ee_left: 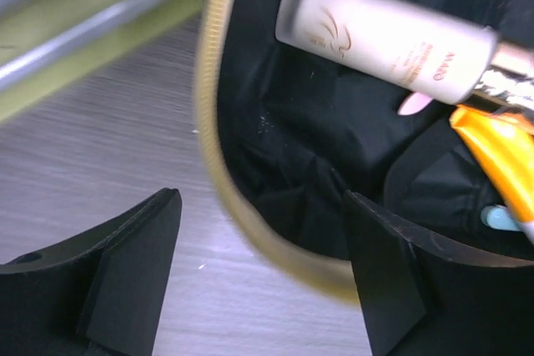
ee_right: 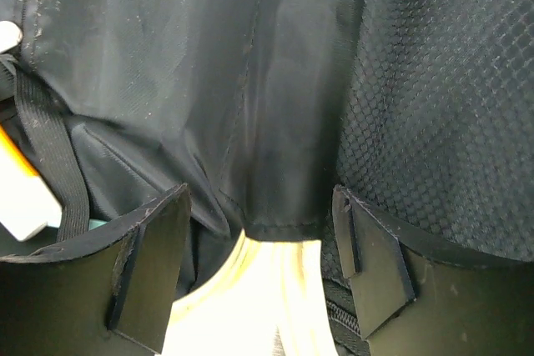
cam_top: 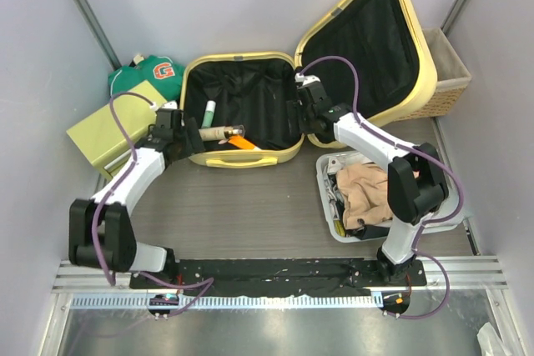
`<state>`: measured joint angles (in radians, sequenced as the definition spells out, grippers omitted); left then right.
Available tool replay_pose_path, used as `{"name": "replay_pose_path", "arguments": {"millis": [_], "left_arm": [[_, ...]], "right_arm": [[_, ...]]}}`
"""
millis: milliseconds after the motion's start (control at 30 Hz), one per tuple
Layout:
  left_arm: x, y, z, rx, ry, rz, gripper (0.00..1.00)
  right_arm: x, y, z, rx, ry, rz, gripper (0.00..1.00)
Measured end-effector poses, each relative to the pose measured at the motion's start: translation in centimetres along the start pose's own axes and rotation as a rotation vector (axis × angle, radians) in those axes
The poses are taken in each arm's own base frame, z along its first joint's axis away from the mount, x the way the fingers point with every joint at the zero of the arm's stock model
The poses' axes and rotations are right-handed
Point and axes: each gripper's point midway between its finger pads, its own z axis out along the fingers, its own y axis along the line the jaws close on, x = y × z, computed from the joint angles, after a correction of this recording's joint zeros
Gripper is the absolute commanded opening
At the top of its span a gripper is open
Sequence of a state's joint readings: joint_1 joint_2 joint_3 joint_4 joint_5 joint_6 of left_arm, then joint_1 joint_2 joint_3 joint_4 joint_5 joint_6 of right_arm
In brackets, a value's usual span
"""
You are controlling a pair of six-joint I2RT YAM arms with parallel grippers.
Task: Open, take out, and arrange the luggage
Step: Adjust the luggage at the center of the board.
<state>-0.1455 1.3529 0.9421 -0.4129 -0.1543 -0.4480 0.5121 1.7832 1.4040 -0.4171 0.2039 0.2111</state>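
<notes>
The pale yellow luggage (cam_top: pixel 250 156) lies open, its lid (cam_top: pixel 421 52) propped up at the right and black lining showing in both halves. Inside the base lie a white bottle (cam_top: pixel 219 132), a green tube (cam_top: pixel 209 112) and an orange tube (cam_top: pixel 242 142). My left gripper (cam_top: pixel 190 137) is open at the base's front left corner. In the left wrist view its jaws (ee_left: pixel 263 248) straddle the rim (ee_left: pixel 213 122), with the bottle (ee_left: pixel 384 39) and orange tube (ee_left: pixel 501 156) beyond. My right gripper (cam_top: pixel 302 99) is open and empty over the hinge; the right wrist view (ee_right: pixel 259 239) shows yellow rim (ee_right: pixel 259 298) and lining (ee_right: pixel 250 81).
A yellow-green box (cam_top: pixel 104 132) and a green garment with an orange G (cam_top: pixel 154 72) sit at the left of the luggage. A wicker basket (cam_top: pixel 450 77) stands behind the lid. A white tray (cam_top: pixel 327 174) holding beige cloth (cam_top: pixel 363 193) sits at the front right.
</notes>
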Motion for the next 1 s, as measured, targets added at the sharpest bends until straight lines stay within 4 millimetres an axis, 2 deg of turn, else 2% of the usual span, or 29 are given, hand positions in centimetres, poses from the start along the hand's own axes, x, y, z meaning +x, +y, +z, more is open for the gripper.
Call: {"name": "replay_pose_path", "arguments": {"millis": [33, 67, 133, 167, 233, 267, 367, 467, 667, 833, 933, 1000], "left_arm": [[0.5, -0.3, 0.9, 0.003, 0.024, -0.007, 0.76], [1.2, -0.4, 1.6, 0.005, 0.051, -0.010, 0.66], [1.7, -1.1, 2.6, 0.025, 0.071, -0.029, 0.56], [1.6, -1.4, 2.7, 0.037, 0.068, -0.035, 0.49], [1.5, -1.4, 2.7, 0.031, 0.064, -0.035, 0.43], [1.6, -1.3, 2.7, 0.026, 0.064, -0.041, 0.40], [1.6, -1.3, 2.7, 0.008, 0.058, -0.044, 0.39], [1.8, -1.7, 2.6, 0.000, 0.050, -0.025, 0.38], [2.6, -3.3, 2.6, 0.011, 0.055, 0.021, 0.36], [2.9, -5.5, 2.8, 0.010, 0.055, 0.084, 0.37], [3.1, -6.4, 2.8, 0.020, 0.054, 0.102, 0.42], [3.2, -6.6, 2.7, 0.020, 0.050, 0.110, 0.52]], "right_arm": [[0.0, 0.1, 0.2, 0.003, 0.002, -0.003, 0.76], [0.0, 0.1, 0.4, 0.005, 0.004, -0.004, 0.75], [0.1, 0.1, 0.7, 0.013, 0.008, -0.004, 0.73], [0.0, 0.0, 0.8, 0.020, 0.009, -0.005, 0.68], [-0.2, -0.2, 1.2, 0.045, 0.008, -0.010, 0.56], [-0.3, -0.6, 1.4, 0.073, 0.006, -0.013, 0.46], [-0.3, -1.6, 1.6, 0.132, 0.003, -0.027, 0.33], [-0.4, -1.9, 1.6, 0.162, -0.007, -0.037, 0.27], [-0.5, -3.3, 1.5, 0.207, -0.006, -0.044, 0.26], [-0.5, -5.2, 1.6, 0.238, 0.010, -0.034, 0.27], [-0.5, -6.2, 1.5, 0.254, 0.023, -0.032, 0.31], [-0.5, -6.6, 1.4, 0.257, 0.033, -0.031, 0.34]]}}
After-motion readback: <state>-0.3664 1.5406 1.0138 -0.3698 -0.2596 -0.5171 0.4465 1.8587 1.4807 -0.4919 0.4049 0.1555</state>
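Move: The yellow rim of the open luggage's base lies under both hands: its near left corner is some 4 cm below the left hand and about 1 cm ahead; its near hinge corner is some 3 cm below the right hand, 1 cm ahead and 1 cm right. Inside the base, from the left hand, the beige bottle lies about 9 cm right and 4 ahead, the green tube 5 right and 11 ahead, the orange packet some 18 right and level. The luggage rim is taken at both near corners: the left hand sinks about 3 cm and its fingers close over the left corner, while the right eases forward and slightly down, closing at the hinge corner on the black lining and seemingly the rim. Keeping hold, both drag the base to the right, some 5 cm, the right wrist turning about 10 degrees clockwise and rolling its left side down. ##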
